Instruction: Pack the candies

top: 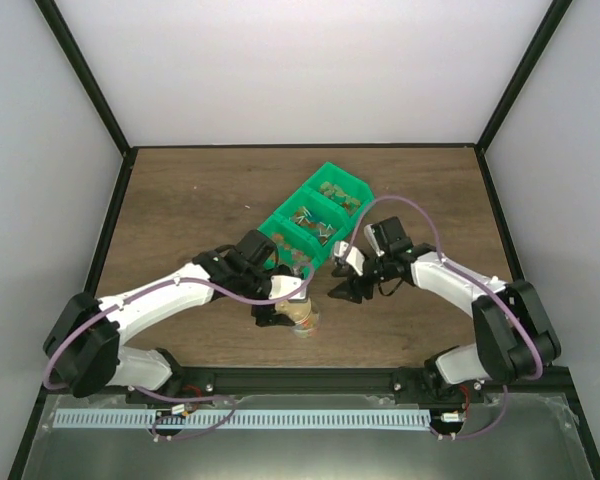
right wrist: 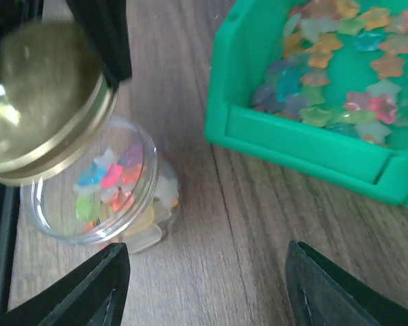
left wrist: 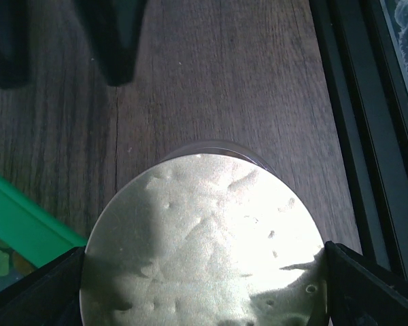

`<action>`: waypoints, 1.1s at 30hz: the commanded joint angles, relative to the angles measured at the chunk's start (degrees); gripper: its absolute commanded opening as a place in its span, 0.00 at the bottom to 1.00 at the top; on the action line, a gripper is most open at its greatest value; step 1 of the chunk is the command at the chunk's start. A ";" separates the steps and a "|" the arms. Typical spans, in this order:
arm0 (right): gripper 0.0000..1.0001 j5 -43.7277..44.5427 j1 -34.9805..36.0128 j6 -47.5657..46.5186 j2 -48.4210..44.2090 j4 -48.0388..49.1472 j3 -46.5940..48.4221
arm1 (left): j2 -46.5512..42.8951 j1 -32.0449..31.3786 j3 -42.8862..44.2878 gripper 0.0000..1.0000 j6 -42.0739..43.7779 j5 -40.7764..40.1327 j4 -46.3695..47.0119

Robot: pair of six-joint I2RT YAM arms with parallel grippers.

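Note:
A clear jar (right wrist: pixel 98 187) stands on the wooden table with star-shaped candies (right wrist: pixel 112 178) in pink, orange, blue and green inside. A gold lid (right wrist: pixel 41 102) hangs tilted over the left part of the jar's mouth, and my left gripper (left wrist: pixel 204 272) is shut on it by its edges. That lid (left wrist: pixel 204 238) fills the left wrist view, with the jar's rim (left wrist: pixel 214 145) showing just past it. My right gripper (right wrist: pixel 207 288) stands open just right of the jar (top: pixel 305 320), low over bare wood, nothing between its fingers. More candies (right wrist: pixel 333 75) lie in the green bin (right wrist: pixel 292 139).
The green bin (top: pixel 320 172) has three compartments and runs diagonally behind both grippers, close to the jar. My left gripper (top: pixel 280 305) and right gripper (top: pixel 342 290) are about a hand's width apart. A black frame rail (left wrist: pixel 353 136) runs along the table's near edge.

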 commanded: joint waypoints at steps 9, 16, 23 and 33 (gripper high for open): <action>0.69 -11.65 -3.97 36.28 -7.51 6.57 -2.29 | 4.78 -1.63 -1.74 0.79 -0.24 1.42 7.18; 0.76 -13.46 -4.09 40.52 -6.66 10.68 -6.31 | 5.96 -2.84 -2.34 0.79 -0.26 1.27 8.41; 0.84 -13.99 -4.07 41.86 -5.66 12.67 -8.21 | 7.25 -2.95 -2.50 0.80 -1.21 0.98 9.24; 0.84 -14.26 -3.98 44.23 -5.84 15.09 -10.96 | 8.26 -3.28 -2.62 0.80 -1.01 0.77 9.84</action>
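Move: The left hand holds the gold lid, and the open candy jar stands under it, about 2 cm to the right, with its middle some 7 cm down. From the right hand, which is empty, the jar lies roughly 7 cm back, 9 cm left and 5 cm lower. The green tray's middle is about 16 cm ahead and 8 cm left of the right hand; the scoop is 11 cm ahead and 8 cm right of it. Downward, slowing as it goes, the left hand brings the lid it keeps gripped by the rim about 3.5 cm down and 2 cm right onto the jar's mouth. The empty right hand rises about 5 cm, sinks again while easing back 2 or 3 cm beside the jar, rolls some 30 degrees with its fingers swinging forward and levelling, and opens wider. ##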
